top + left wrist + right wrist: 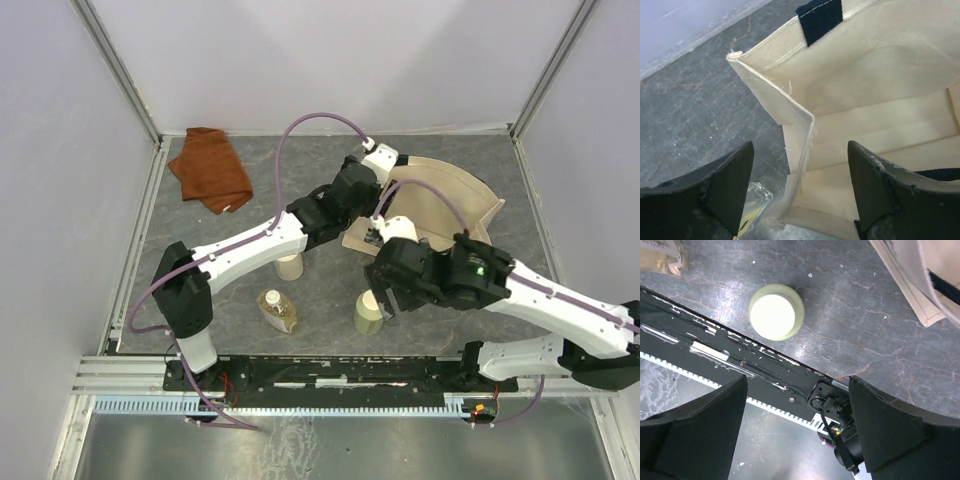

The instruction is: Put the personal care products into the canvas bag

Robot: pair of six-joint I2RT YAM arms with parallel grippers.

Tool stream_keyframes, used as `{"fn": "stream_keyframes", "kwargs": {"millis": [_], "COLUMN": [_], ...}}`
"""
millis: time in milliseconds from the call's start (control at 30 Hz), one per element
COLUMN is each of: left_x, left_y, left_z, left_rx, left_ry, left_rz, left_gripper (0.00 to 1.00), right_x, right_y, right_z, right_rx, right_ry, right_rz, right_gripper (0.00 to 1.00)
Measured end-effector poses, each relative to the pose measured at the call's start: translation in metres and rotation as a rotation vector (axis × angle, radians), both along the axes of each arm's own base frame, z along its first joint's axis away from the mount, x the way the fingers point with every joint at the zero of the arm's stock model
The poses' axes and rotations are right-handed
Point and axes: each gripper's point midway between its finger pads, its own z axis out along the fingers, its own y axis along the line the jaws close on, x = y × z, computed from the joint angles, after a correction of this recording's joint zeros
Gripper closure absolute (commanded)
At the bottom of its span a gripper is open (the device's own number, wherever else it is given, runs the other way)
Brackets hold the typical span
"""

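Note:
The canvas bag [445, 200] lies at the back right with its mouth facing up. My left gripper [362, 222] is open at that mouth. In the left wrist view [800, 147] the bag's side wall [790, 110] stands between the spread fingers, untouched. The clear square bottle [754, 207] shows just outside the bag. My right gripper [385, 295] is open and empty [797, 382], above and beside the olive-green bottle [369, 312] [776, 311]. The amber flat bottle [278, 310] lies near the front. The cream cylinder [289, 265] stands partly under the left arm.
A rust-brown folded cloth [210, 168] lies at the back left. The black front rail [715, 345] runs just past the olive-green bottle. Metal frame posts and walls enclose the grey table [300, 160].

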Motion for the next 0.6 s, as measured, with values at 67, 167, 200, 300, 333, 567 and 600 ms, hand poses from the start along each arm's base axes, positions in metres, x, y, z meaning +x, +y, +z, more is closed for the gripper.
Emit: {"fn": "stream_keyframes", "kwargs": {"millis": [67,167,200,300,333,567,600], "left_x": [0.003,0.005,0.005,0.004,0.005,0.017,0.021], "left_y": [0.002,0.001,0.001,0.000,0.000,0.009,0.012], "left_z": [-0.003,-0.009,-0.011,-0.012,-0.013,-0.016,-0.016], "left_rx": [0.015,0.045,0.050,0.055,0.054,0.038,0.037], "left_ry": [-0.006,-0.009,-0.008,-0.005,-0.004,0.022,0.023], "left_rz": [0.012,0.006,0.003,-0.005,-0.007,-0.019,-0.013], "left_gripper": [0.65,0.92,0.97,0.97,0.97,0.97,0.97], "right_x": [-0.004,-0.008,-0.009,-0.011,-0.012,-0.021,-0.022], "right_y": [0.006,0.013,0.015,0.018,0.020,0.028,0.030], "right_z": [-0.010,-0.022,-0.025,-0.032,-0.035,-0.043,-0.043], "right_rx": [-0.016,-0.015,-0.013,-0.008,-0.007,-0.011,-0.003], "right_ry": [0.005,0.012,0.014,0.016,0.017,0.009,0.007], "right_rz": [0.004,-0.003,-0.006,-0.015,-0.015,0.003,0.005], "right_gripper": [0.10,0.09,0.09,0.08,0.08,0.08,0.08]}}
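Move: For the open left hand, the canvas bag's left rim is between its fingertips, about 1 cm ahead and 1 cm below; the bag's middle is some 10 cm right, level with it and 12 cm lower, and the square perfume bottle 14 cm left, 2 cm nearer, 18 cm down. For the right hand, the green bottle is some 3 cm left, 1 cm back and 18 cm below, with the amber bottle about 17 cm left of it. The left hand settles about 1.5 cm and shuts its fingers on the left rim of the canvas bag, pinching the cloth edge between the tips, then starts forward some 2 cm and slightly left with the rim still in its grip. Meanwhile the right hand, fingers kept wide open and pointing steeply down, sinks about 4.5 cm while going 3 cm left and 2 cm back, coming in over the green bottle without touching it. ##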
